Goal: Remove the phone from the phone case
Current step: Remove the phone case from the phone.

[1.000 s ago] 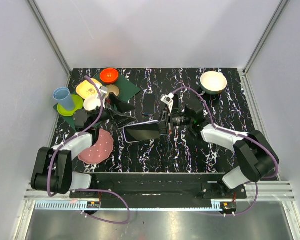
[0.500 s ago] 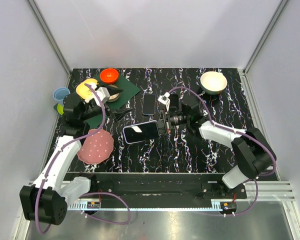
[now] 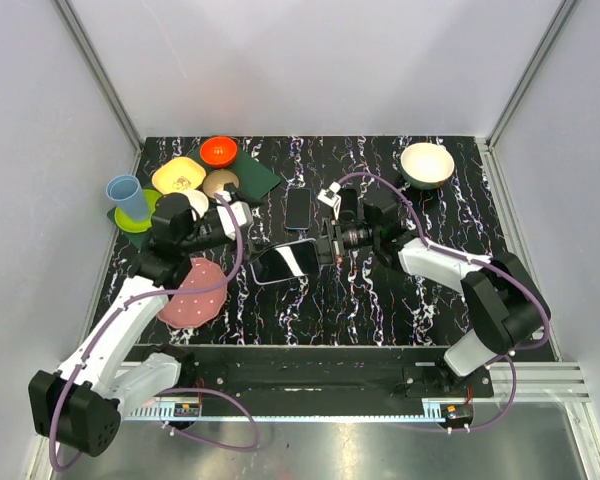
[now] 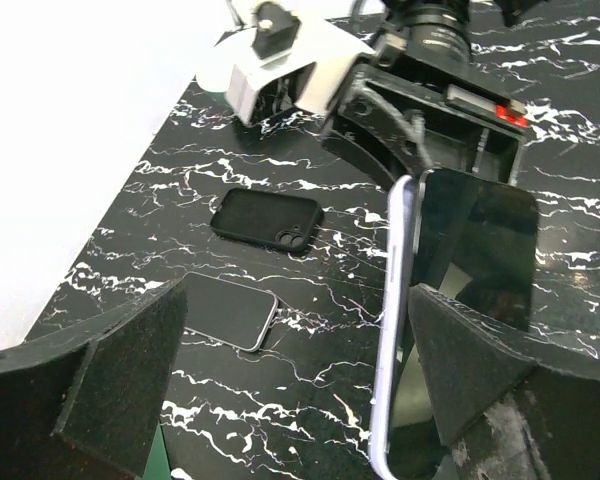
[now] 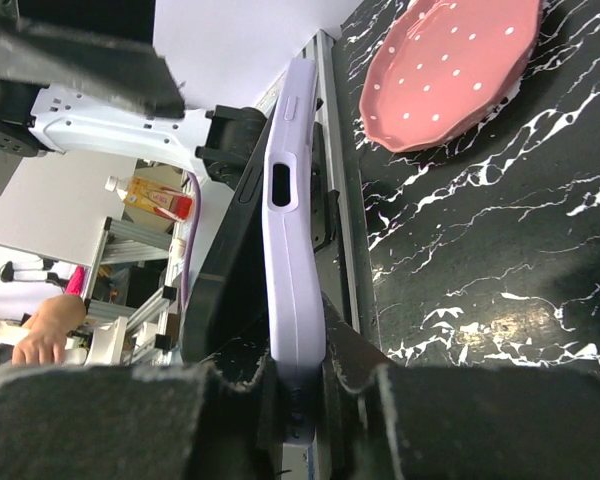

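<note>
The phone in its lilac phone case (image 3: 285, 262) is held off the table near the middle, screen up. My right gripper (image 3: 325, 248) is shut on its right end. In the right wrist view the case (image 5: 290, 230) is clamped between my fingers (image 5: 420, 350). A dark slab lies along its left side, and I cannot tell whether that is the phone. My left gripper (image 3: 242, 225) is open just left of it. In the left wrist view the lilac edge (image 4: 395, 330) and dark screen (image 4: 480, 250) stand close beside my right-hand finger (image 4: 480, 380), without touching.
A second phone (image 4: 230, 311) and a black case (image 4: 267, 219) lie flat behind the held phone. A pink dotted plate (image 3: 193, 292) sits under my left arm. Bowls, a blue cup (image 3: 125, 192) and a green cloth crowd the back left. A white bowl (image 3: 427, 163) is back right.
My left arm has turned its gripper beside the phone, still open. The right gripper keeps its hold, and the phone has tilted slightly.
</note>
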Tool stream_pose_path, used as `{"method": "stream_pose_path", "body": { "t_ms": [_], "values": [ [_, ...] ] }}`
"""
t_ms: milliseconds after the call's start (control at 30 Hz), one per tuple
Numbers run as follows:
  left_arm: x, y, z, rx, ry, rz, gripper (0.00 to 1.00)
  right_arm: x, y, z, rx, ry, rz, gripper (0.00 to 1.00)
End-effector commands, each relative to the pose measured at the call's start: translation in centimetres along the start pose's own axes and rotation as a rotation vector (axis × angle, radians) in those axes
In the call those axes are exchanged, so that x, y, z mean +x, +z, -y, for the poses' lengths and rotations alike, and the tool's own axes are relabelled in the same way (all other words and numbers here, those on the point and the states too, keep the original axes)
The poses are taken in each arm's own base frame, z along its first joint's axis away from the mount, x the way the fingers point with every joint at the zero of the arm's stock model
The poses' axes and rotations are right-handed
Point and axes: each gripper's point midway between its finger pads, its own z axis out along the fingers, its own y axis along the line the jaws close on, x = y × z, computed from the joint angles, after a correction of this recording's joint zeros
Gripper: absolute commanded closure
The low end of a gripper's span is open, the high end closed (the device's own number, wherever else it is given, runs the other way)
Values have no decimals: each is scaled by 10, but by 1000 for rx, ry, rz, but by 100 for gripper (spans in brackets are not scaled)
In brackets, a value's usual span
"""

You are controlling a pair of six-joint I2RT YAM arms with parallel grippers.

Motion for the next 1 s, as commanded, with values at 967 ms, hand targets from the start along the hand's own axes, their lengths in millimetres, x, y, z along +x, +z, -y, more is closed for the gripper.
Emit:
{"method": "stream_pose_path", "body": {
  "t_ms": [967],
  "values": [
    [17, 24, 53, 129, 190, -23, 1, -36, -7, 4, 25, -56, 76, 100]
  ]
}}
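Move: Back towards the robot and lower than the left hand is the phone in its lavender case: its middle is about 6 cm back, 5 cm right and 6 cm down. The right hand already pinches its right end, so that middle is some 8 cm left, 2 cm back and 2 cm below it. From the left hand, the bare black phone lies on the table about 21 cm ahead, 8 cm right; the black case 22 cm ahead, 22 cm right, both roughly 24 cm down. Swinging back and right by about 4 cm, then sinking roughly 3 cm more, the left hand closes in on the free left end of the cased phone, tilting slightly, its fingers staying wide open; no touch can be made out. The right hand keeps its pinch and carries the phone nearly 2 cm forward and 1 cm down, then holds still. ##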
